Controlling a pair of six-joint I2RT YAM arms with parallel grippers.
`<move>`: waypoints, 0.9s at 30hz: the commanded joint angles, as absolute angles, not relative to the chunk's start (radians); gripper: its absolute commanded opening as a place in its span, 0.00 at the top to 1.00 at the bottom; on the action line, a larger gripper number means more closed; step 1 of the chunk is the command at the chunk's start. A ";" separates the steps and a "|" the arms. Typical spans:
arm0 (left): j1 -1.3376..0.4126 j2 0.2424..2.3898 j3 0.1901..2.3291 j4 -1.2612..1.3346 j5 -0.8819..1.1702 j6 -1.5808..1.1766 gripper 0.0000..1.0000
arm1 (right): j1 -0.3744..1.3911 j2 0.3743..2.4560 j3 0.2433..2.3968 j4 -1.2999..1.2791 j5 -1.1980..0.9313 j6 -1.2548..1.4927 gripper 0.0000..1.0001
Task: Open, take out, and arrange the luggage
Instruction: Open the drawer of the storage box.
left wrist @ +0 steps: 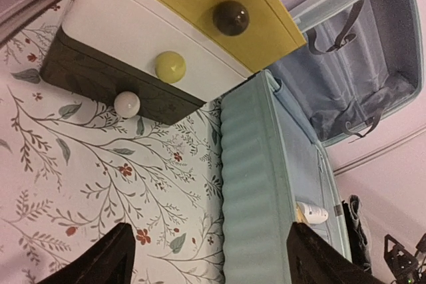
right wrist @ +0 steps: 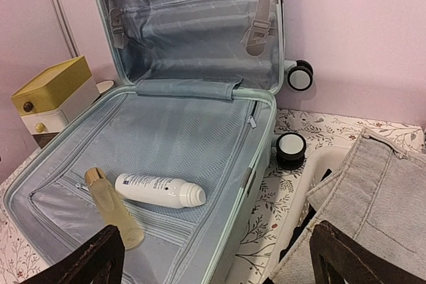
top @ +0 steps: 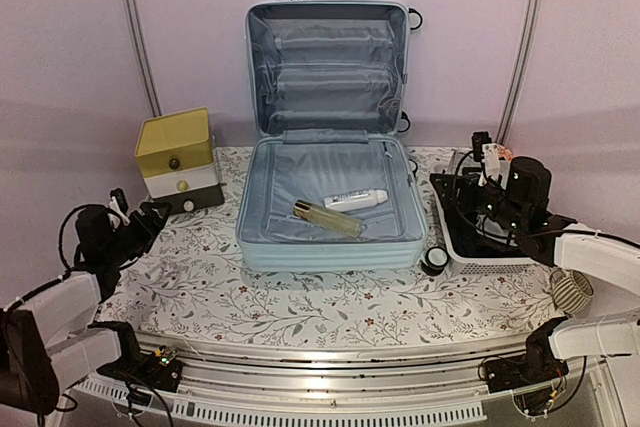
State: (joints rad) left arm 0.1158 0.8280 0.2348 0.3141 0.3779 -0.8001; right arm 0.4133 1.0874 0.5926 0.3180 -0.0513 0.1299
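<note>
The luggage [top: 330, 255] lies open mid-table, its lid standing up against the back wall. In its grey-lined lower half rest a white bottle [top: 355, 199] and an amber bottle [top: 326, 218]. My left gripper [top: 138, 209] hovers open at the left, beside the drawer box, with nothing between its fingers. The left wrist view has that gripper [left wrist: 213, 264] facing the luggage's ribbed side [left wrist: 256, 184]. My right gripper [top: 462, 175] is open over the basket on the right. In the right wrist view it [right wrist: 216, 261] looks at the white bottle [right wrist: 160, 191] and amber bottle [right wrist: 113, 207].
A yellow-topped drawer box [top: 178, 159] stands left of the luggage. A white basket [top: 490, 259] at the right holds a grey fabric bag [right wrist: 373, 191]. A small black luggage wheel with a white face [top: 434, 260] sits between basket and luggage.
</note>
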 commanded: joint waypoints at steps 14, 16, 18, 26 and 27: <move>0.272 1.570 0.281 1.124 0.699 -1.130 0.45 | 0.417 1.057 0.548 0.396 -0.117 0.105 0.01; 0.271 1.644 0.295 1.189 0.691 -1.150 0.45 | 0.418 1.054 0.547 0.400 -0.123 0.103 0.01; 0.267 1.728 0.307 1.276 0.689 -1.191 0.45 | 0.417 1.052 0.548 0.401 -0.128 0.101 0.01; 0.229 1.954 0.369 1.455 0.623 -1.260 0.43 | 0.418 1.049 0.543 0.403 -0.136 0.099 0.01; 0.224 1.988 0.376 1.463 0.614 -1.264 0.43 | 0.418 1.050 0.542 0.403 -0.136 0.098 0.01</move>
State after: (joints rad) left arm 0.2466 1.9179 0.3408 1.3376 0.6556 -1.2278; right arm 0.4133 1.0679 0.5613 0.3759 -0.1196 0.1101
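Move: Low on the front of the storage box, the bottom drawer's white knob lies about 14 cm ahead of the left hand, 3 cm to its left and 11 cm below it. The yellow knob sits some 6 cm above the white one, and the open suitcase's middle is about 27 cm to the hand's right, 12 cm ahead and 9 cm below. From the right hand the white knob is roughly 48 cm left, 9 cm ahead and 20 cm lower. Sinking about 9 cm while reaching some 8 cm forward, the left hand slants down towards the bottom drawer's white knob. The wrist rolls about 25 degrees, left side down, and the empty fingers close early from wide to roughly half open, then keep that gap, stopping short of the knob without touching it. ##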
